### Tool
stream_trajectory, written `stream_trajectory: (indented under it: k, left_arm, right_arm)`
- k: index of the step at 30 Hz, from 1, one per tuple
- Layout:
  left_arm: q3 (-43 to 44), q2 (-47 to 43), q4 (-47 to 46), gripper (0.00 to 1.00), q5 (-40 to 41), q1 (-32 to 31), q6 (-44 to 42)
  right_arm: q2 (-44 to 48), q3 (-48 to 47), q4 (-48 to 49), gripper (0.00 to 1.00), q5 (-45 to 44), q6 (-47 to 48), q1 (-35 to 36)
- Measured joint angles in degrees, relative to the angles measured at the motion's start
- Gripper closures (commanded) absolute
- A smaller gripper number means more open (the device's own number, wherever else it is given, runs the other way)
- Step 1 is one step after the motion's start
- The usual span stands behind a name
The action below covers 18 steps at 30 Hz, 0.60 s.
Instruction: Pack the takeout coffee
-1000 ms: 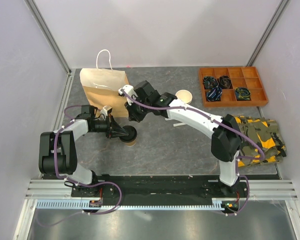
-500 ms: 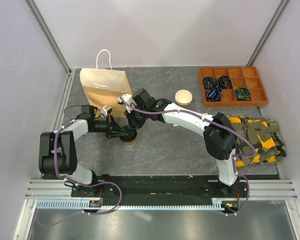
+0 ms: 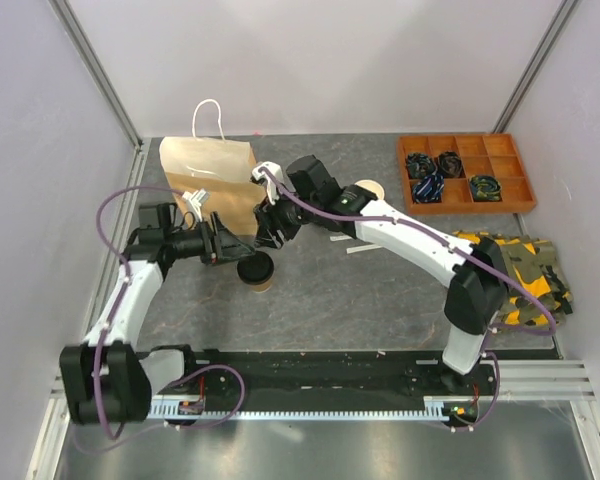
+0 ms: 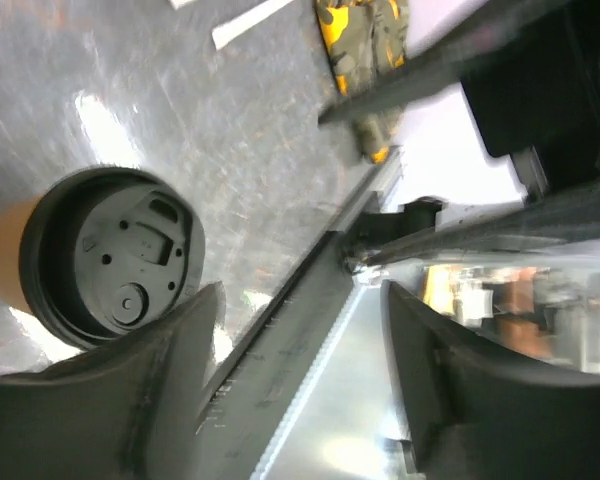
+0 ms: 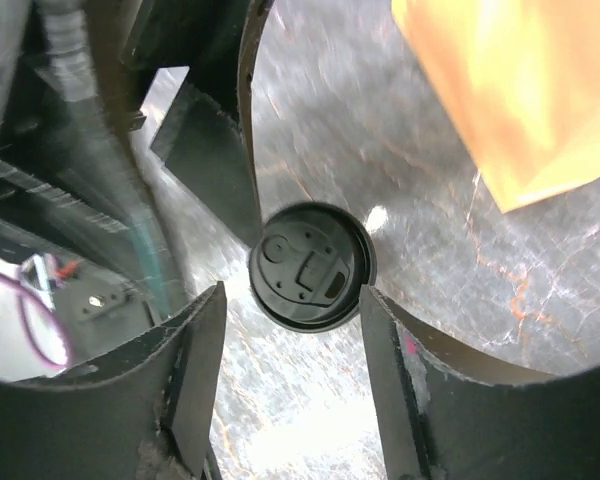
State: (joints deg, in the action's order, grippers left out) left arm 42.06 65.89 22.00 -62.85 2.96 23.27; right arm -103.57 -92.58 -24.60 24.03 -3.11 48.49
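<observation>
A tan takeout coffee cup (image 3: 256, 271) with a black lid (image 5: 312, 265) stands upright on the grey table, free of both grippers. My left gripper (image 3: 223, 247) is just left of it, open, with nothing between its fingers (image 4: 170, 390); the lidded cup (image 4: 110, 258) lies off to their right. My right gripper (image 3: 270, 228) hovers behind and above the cup, open; in its wrist view the lid shows just beyond my right gripper (image 5: 292, 300). A second, open cup (image 3: 368, 189) stands behind the right arm, partly hidden.
The tan paper bag (image 3: 208, 180) with white handles lies at the back left, close behind both grippers. An orange compartment tray (image 3: 465, 172) sits at the back right, a camouflage cloth (image 3: 520, 275) at the right edge. A white strip (image 3: 361, 248) lies mid-table.
Both grippers have opened near the lidded cup. The left gripper drew up, the right one drew up a little. The cup stays upright.
</observation>
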Motion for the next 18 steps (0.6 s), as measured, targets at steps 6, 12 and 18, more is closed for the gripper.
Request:
stream_trajectory:
  k: [6,12,18]
  left_arm:
    - [8.6,-9.9,10.5,0.0,5.2,-0.7,-13.8]
    - [16.8,-12.2,19.8,0.0,13.9,-9.0,-39.2]
    - [17.6,-4.9,25.6,0.0,24.0,-21.0,-57.2]
  right_arm:
    - [3.3,1.2,1.7,0.19,3.1,-3.9,-4.9]
    - [3.3,3.6,1.5,0.02,2.7,-6.2,-8.7]
    - [3.3,6.0,1.4,0.02,2.6,-6.1,-9.2]
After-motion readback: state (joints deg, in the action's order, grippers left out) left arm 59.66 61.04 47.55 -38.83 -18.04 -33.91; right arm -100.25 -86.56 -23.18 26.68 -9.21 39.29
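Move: Lifted clear of the lidded coffee cup, the left hand has the cup's middle about 4 cm to its right, level fore-and-aft and some 13 cm below. The paper bag stands roughly 15 cm ahead, 4 cm left and 6 cm lower; the spare black lid lies about 18 cm ahead, 21 cm right and 17 cm down. For the right hand, that cup is some 5 cm left, 1 cm back and 15 cm below. Swinging up about 7 cm and then back down some 5, the left hand stays above the cup, easing slightly back and right while it rolls about 60 degrees (clockwise looking along its fingers), its fingers dipping more steeply and opening fully. The right hand withdraws from the cup, rightwards and forward towards the spare black lid, rising briefly before sinking again, and also opens wide. ##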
